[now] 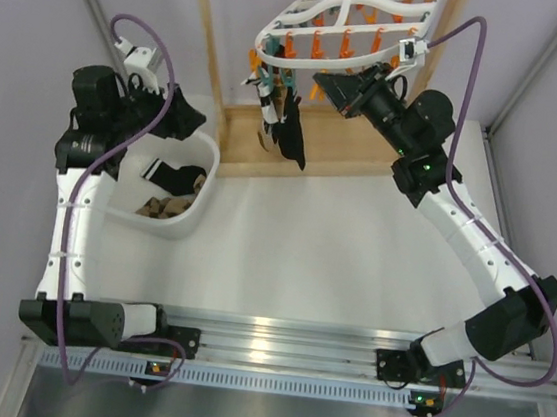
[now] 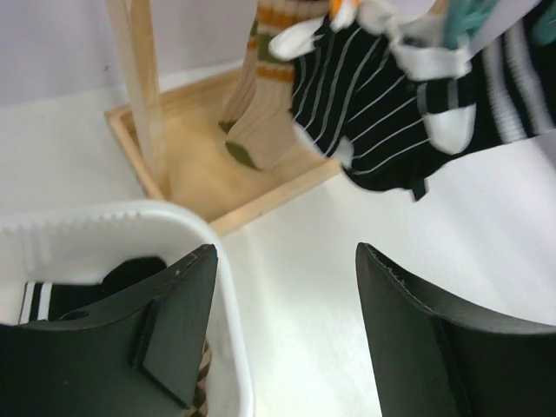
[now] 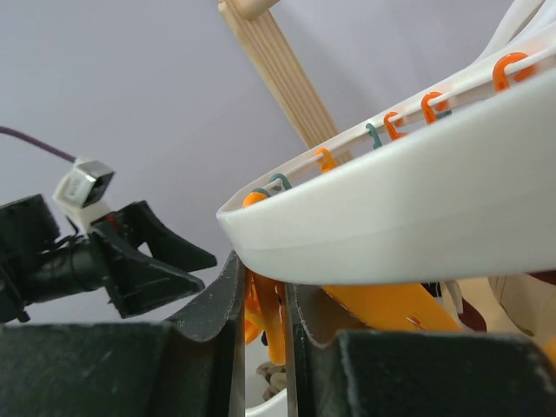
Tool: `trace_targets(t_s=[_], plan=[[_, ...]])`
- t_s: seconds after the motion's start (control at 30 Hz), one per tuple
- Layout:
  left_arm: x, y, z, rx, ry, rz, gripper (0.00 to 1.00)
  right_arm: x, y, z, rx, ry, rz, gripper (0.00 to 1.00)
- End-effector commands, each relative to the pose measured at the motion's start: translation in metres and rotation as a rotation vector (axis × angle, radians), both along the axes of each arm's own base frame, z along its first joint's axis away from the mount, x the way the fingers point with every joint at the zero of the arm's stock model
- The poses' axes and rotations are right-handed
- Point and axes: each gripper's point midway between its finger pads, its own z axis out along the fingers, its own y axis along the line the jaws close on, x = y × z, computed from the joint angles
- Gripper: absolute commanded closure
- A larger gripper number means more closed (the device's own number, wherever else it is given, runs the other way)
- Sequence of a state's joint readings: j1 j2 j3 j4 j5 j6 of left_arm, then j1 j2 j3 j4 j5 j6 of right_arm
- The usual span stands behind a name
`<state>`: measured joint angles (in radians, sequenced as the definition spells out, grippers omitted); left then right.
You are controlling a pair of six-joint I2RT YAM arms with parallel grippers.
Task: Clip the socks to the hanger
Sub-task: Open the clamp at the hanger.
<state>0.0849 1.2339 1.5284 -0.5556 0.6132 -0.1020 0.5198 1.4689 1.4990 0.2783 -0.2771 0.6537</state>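
The white hanger (image 1: 351, 15) (image 3: 417, 208) hangs from the wooden stand with orange and teal clip pegs. Several socks (image 1: 286, 129) dangle from its near end: a black one with thin white stripes (image 2: 373, 95) and a tan one (image 2: 261, 113). My right gripper (image 1: 321, 77) (image 3: 262, 278) is up under the hanger rim, shut on an orange clip peg (image 3: 269, 317). My left gripper (image 1: 190, 120) (image 2: 285, 252) stands open and empty over the tub's rim, left of the hung socks. A black sock with white cuff bands (image 2: 39, 300) lies in the tub.
The white plastic tub (image 1: 205, 175) (image 2: 130, 217) sits at the left with more socks (image 1: 163, 205) in it. The wooden stand's base (image 1: 305, 156) (image 2: 208, 165) and upright post (image 2: 139, 78) stand behind it.
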Motion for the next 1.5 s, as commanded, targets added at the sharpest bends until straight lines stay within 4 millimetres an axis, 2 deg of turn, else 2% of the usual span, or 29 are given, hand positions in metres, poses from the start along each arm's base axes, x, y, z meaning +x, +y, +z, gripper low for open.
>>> trace_targets(t_s=[0.0,0.03,0.1,0.13,0.17,0.2,0.23,0.27,0.3,0.33,0.4,0.43,0.57,0.63,0.8,0.83,0.9,1.03,1.17,1.33,1.47], plan=[[-0.005,0.017,-0.039,0.144,0.155,0.004,0.30,-0.010,-0.007,0.033,0.063,-0.093,0.034,1.00],[-0.003,0.022,-0.042,0.155,0.169,0.017,0.30,-0.009,-0.008,0.032,0.063,-0.095,0.031,1.00],[-0.004,0.011,-0.033,0.136,0.117,-0.074,0.30,-0.012,-0.009,0.033,0.073,-0.096,0.044,1.00],[-0.010,-0.010,-0.005,0.096,-0.029,-0.199,0.30,-0.012,-0.009,0.033,0.083,-0.090,0.049,1.00],[-0.017,-0.024,0.012,0.016,-0.083,-0.253,0.30,-0.012,-0.009,0.029,0.085,-0.082,0.055,1.00],[-0.021,-0.033,0.027,-0.049,-0.146,-0.275,0.31,-0.013,-0.009,0.032,0.098,-0.088,0.060,1.00],[-0.030,-0.047,0.026,-0.107,-0.208,-0.296,0.31,-0.013,-0.007,0.031,0.103,-0.082,0.068,1.00],[-0.026,-0.053,0.055,-0.166,-0.331,-0.268,0.32,-0.014,-0.007,0.033,0.115,-0.079,0.080,1.00],[-0.028,-0.065,0.055,-0.172,-0.337,-0.281,0.34,-0.017,-0.006,0.035,0.118,-0.087,0.093,1.00],[-0.040,-0.102,0.060,-0.180,-0.339,-0.379,0.35,-0.016,-0.004,0.034,0.123,-0.078,0.102,1.00],[-0.040,-0.121,0.067,-0.206,-0.335,-0.365,0.36,-0.018,-0.003,0.037,0.123,-0.087,0.116,1.00],[-0.047,-0.141,0.072,-0.225,-0.338,-0.399,0.35,-0.018,-0.002,0.037,0.123,-0.088,0.119,1.00],[-0.047,-0.169,0.095,-0.291,-0.386,-0.451,0.35,-0.021,-0.002,0.040,0.117,-0.097,0.129,1.00],[-0.039,-0.183,0.102,-0.310,-0.398,-0.473,0.35,-0.023,-0.003,0.041,0.119,-0.099,0.131,1.00],[-0.020,-0.201,0.121,-0.360,-0.428,-0.457,0.36,-0.026,-0.004,0.041,0.121,-0.105,0.131,1.00],[-0.010,-0.204,0.117,-0.354,-0.422,-0.443,0.36,-0.027,-0.004,0.042,0.120,-0.110,0.131,1.00],[-0.007,-0.209,0.125,-0.349,-0.446,-0.445,0.37,-0.027,-0.004,0.041,0.120,-0.111,0.134,1.00],[0.005,-0.217,0.122,-0.340,-0.430,-0.428,0.41,-0.028,-0.003,0.041,0.116,-0.114,0.139,1.00],[0.008,-0.223,0.117,-0.327,-0.431,-0.432,0.47,-0.027,-0.003,0.043,0.120,-0.119,0.138,1.00],[0.005,-0.233,0.107,-0.315,-0.411,-0.470,0.61,-0.026,-0.003,0.044,0.122,-0.116,0.138,1.00],[0.004,-0.238,0.102,-0.309,-0.402,-0.492,0.67,-0.027,-0.003,0.044,0.123,-0.115,0.142,1.00]])
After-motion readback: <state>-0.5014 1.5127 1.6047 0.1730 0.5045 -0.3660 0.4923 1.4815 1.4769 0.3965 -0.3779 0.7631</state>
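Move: The orange clip, already pinched by the right fingers at the right hand point, lies about 24 cm to the left hand's right, 2 cm ahead and 8 cm above it. The hanger's near rim runs 3 or 4 cm above the clip. The black sock hangs roughly 5 cm to the left of the clip and 9 cm below it. The striped sock is another 5 cm left and a little farther out. The right fingers keep their pinch on the orange clip almost in place, while the open left hand dips briefly, then sweeps about 23 cm right, bowing back before reaching out again and rising to end 8 cm higher. Its wrist swings some 25 degrees clockwise and tips up; near the clip the fingers narrow to about half their opening around its lower end, contact unclear. ##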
